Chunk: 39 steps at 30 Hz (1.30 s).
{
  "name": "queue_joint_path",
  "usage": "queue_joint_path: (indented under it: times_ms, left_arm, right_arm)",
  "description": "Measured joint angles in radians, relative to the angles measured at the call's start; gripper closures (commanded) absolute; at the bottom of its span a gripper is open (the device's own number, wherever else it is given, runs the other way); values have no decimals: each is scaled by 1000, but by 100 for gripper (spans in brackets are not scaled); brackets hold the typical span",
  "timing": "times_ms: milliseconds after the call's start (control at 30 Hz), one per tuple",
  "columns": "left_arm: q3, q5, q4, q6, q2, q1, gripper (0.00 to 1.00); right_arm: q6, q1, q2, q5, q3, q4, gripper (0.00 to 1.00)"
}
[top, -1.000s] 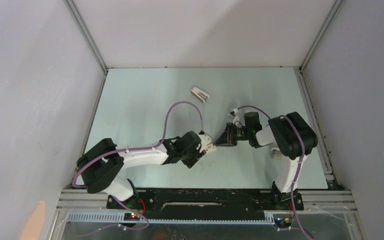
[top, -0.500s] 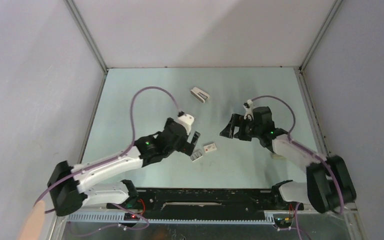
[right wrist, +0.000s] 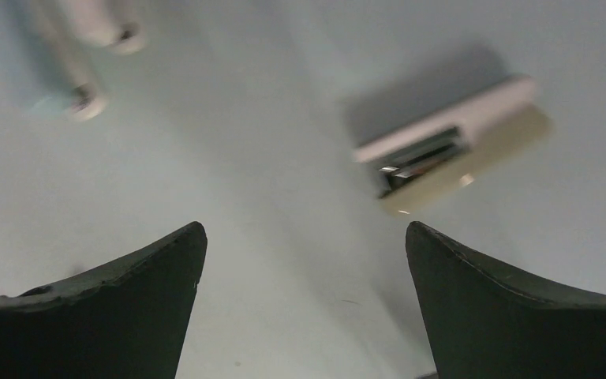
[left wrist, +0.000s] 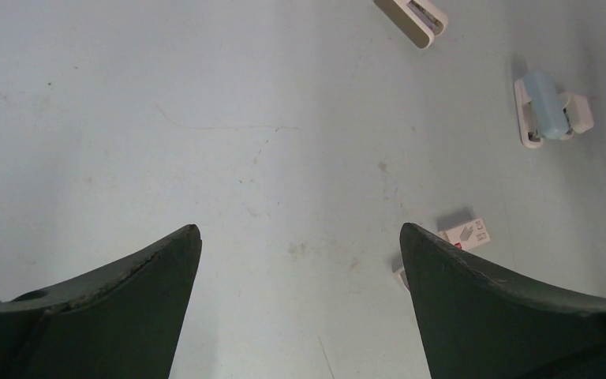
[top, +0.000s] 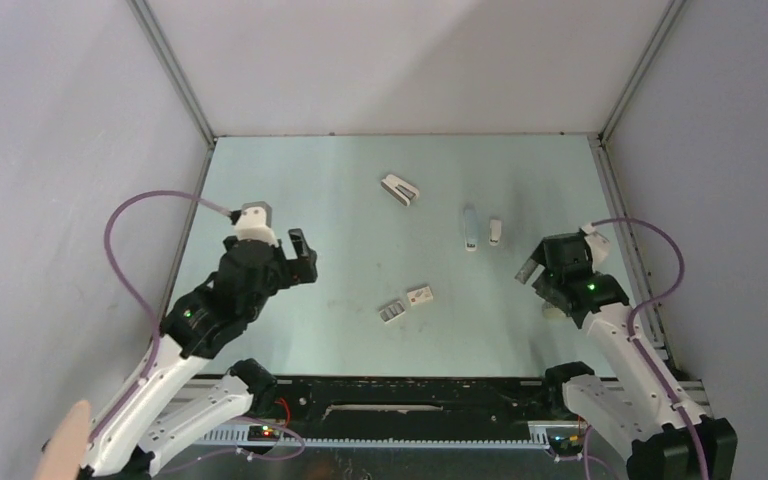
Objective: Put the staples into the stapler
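The staples (top: 392, 311) lie in their small white tray on the pale green table, near the middle front. In the left wrist view only a corner of the staples' tray (left wrist: 400, 276) shows behind my right-hand finger. A pale blue and white stapler (top: 470, 229) (left wrist: 543, 106) lies further back, with a short white piece (top: 495, 232) beside it. A second, beige and white stapler (top: 400, 188) (right wrist: 450, 146) lies behind that. My left gripper (top: 303, 256) (left wrist: 300, 229) hangs open to the left of the staples, holding nothing. My right gripper (top: 532, 268) (right wrist: 306, 227) is open and empty at the right.
The white box sleeve with a red mark (top: 420, 295) (left wrist: 467, 234) lies just right of the staple tray. A small white object (top: 553, 312) sits partly under the right arm. Grey walls and metal rails enclose the table (top: 290, 180) on three sides.
Both grippers opened and let go of the staple box, whose tray and sleeve now lie apart on the table. The left arm drew back to the left, the right arm to the right.
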Motion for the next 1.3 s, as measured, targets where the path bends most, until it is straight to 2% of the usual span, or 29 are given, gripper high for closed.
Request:
queue_joint_path:
  times_ms: [133,300,500,767,1100,1200,1300]
  left_arm:
    - [0,11,-26,27,-61,41,0]
    - [-23,4,-28,70,-94,51,0]
    - [-87,-22,-14,103,-151,46,0]
    - [-92,-94,-9,121,-185,-11,0]
    - [-92,-122,-8,129,-188,-31,0]
    - [-92,-122,-7,130,-181,-31,0]
    - [-92,-114,-4,130,-165,-30,0]
  right_arm:
    - [95,-102,19,80,0,-113,2]
    - [178,-203,84,95,-5,-140,3]
    - [237,-302,154,59,-74,-69,6]
    - [254,-394,227,-10,-126,82,13]
    - [186,-398,374,-72,-108,234,44]
    - [148,-352,399,-89,-98,276,49]
    - [100,-250,449,-104,-65,296,52]
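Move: The beige stapler lies to the right hand's right, about 9 cm over and 2 cm farther out, some 9 cm below the open fingers. The white stapler stands about 20 cm ahead and 7 cm left of this hand, with the blue stapler beside it, 21 cm ahead and 12 cm left. From the left hand the beige stapler is roughly 54 cm to the right, level fore and aft, and 22 cm lower. The right hand swings to its right by about 8 cm, easing back some 3 cm and turning clockwise some 35 degrees, while sinking 9.5 cm to the beige stapler; then, low over the table, it closes its fingers to about half open, pinching the stapler's near end, and sweeps forward and left, turning partly back counter-clockwise. The left hand, empty and wide open, drifts a few centimetres left, away from the staples. ##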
